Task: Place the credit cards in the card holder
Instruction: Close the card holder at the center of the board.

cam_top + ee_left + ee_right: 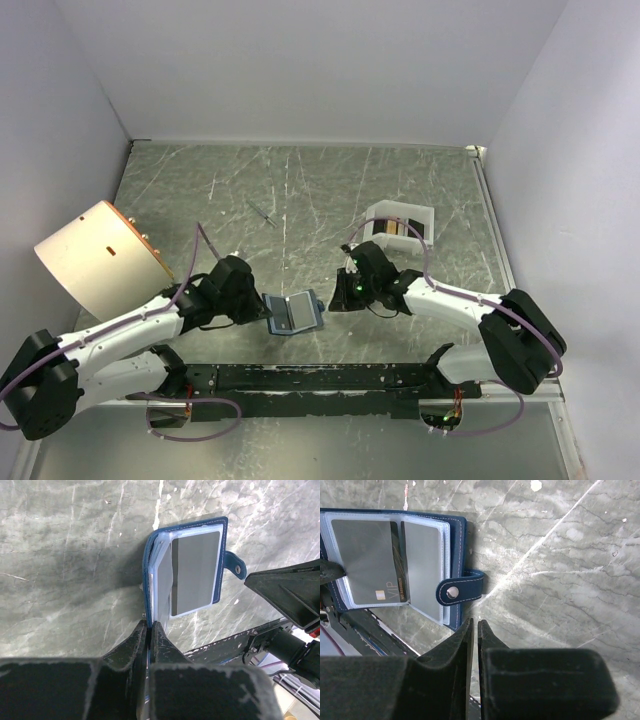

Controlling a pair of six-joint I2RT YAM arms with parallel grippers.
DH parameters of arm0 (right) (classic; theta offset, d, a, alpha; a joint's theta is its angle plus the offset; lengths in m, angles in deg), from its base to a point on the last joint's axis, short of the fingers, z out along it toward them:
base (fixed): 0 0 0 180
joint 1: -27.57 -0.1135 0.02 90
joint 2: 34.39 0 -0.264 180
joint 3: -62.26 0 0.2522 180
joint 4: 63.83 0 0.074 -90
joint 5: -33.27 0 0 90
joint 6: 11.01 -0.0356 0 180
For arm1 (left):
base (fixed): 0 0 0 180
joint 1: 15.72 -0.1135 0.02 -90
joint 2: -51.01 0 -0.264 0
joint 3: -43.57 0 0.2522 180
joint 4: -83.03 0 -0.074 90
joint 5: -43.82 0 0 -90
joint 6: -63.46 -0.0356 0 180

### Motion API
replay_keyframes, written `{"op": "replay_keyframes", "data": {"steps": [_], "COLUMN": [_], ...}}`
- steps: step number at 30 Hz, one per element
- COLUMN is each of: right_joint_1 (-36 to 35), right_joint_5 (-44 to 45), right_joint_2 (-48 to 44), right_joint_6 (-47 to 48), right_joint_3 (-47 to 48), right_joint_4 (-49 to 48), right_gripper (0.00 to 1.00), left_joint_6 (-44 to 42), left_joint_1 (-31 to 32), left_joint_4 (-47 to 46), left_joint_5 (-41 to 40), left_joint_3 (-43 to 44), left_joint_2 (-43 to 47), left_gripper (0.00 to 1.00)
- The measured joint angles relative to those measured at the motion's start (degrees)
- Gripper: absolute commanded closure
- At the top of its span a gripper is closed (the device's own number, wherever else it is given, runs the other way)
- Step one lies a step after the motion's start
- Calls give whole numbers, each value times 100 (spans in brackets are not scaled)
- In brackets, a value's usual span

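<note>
The card holder (pixel 297 312) lies open on the marbled table, dark blue with clear pockets and a snap tab (pixel 460 590). My left gripper (pixel 150 626) is shut on the blue cover's near edge (pixel 146 580), at the holder's left side in the top view (pixel 265 315). A dark credit card (pixel 367 562) marked VIP sits in a left-hand pocket. My right gripper (pixel 475 624) hovers just right of the snap tab (pixel 335 298), its jaws together with nothing between them. More credit cards (pixel 392 228), tan and dark, lie in the white tray (pixel 420 215) behind it.
A large beige round object (pixel 100 260) stands at the left by the left arm. A small dark pin (pixel 265 215) lies mid-table. The black mounting rail (pixel 320 378) runs along the near edge. White walls close in the table on three sides.
</note>
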Motion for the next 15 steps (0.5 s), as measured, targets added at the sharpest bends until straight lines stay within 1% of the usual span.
{"op": "replay_keyframes", "data": {"steps": [5, 11, 15], "right_joint_1": [-9, -24, -293], "right_joint_5": [-2, -20, 76], "right_joint_2": [0, 0, 0], "right_joint_6": [2, -11, -39], "right_joint_3": [9, 35, 105], "right_joint_4": [0, -7, -9], "right_gripper": [85, 73, 64], "left_joint_6": [-55, -107, -146], "left_joint_1": [0, 0, 0], "left_joint_4": [175, 341, 437], "left_joint_5": [-55, -105, -142], "left_joint_3": [87, 192, 275], "left_joint_2": [0, 0, -24], "left_gripper": [91, 90, 90]}}
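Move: The left fingers already hold the card holder's left edge near its close corner, with the open holder's middle about 6 cm to their right, level ahead and some 2 cm lower. From the right hand, the clasp strap lies about 4 cm left, straight across and 2 cm down; the holder's middle is 9 cm left, 2 cm back and 2 cm down; the white tray is about 21 cm ahead and 17 cm right. The strap is 13 cm right of the left hand and 2 cm ahead. Still pinching the holder's left edge, the left hand creeps about half a centimetre up and to the left. The right hand, touching nothing, pauses, then slides just over 1 cm left towards the clasp strap, also easing back and rising slightly, while its nearly shut fingers open to about a third. ##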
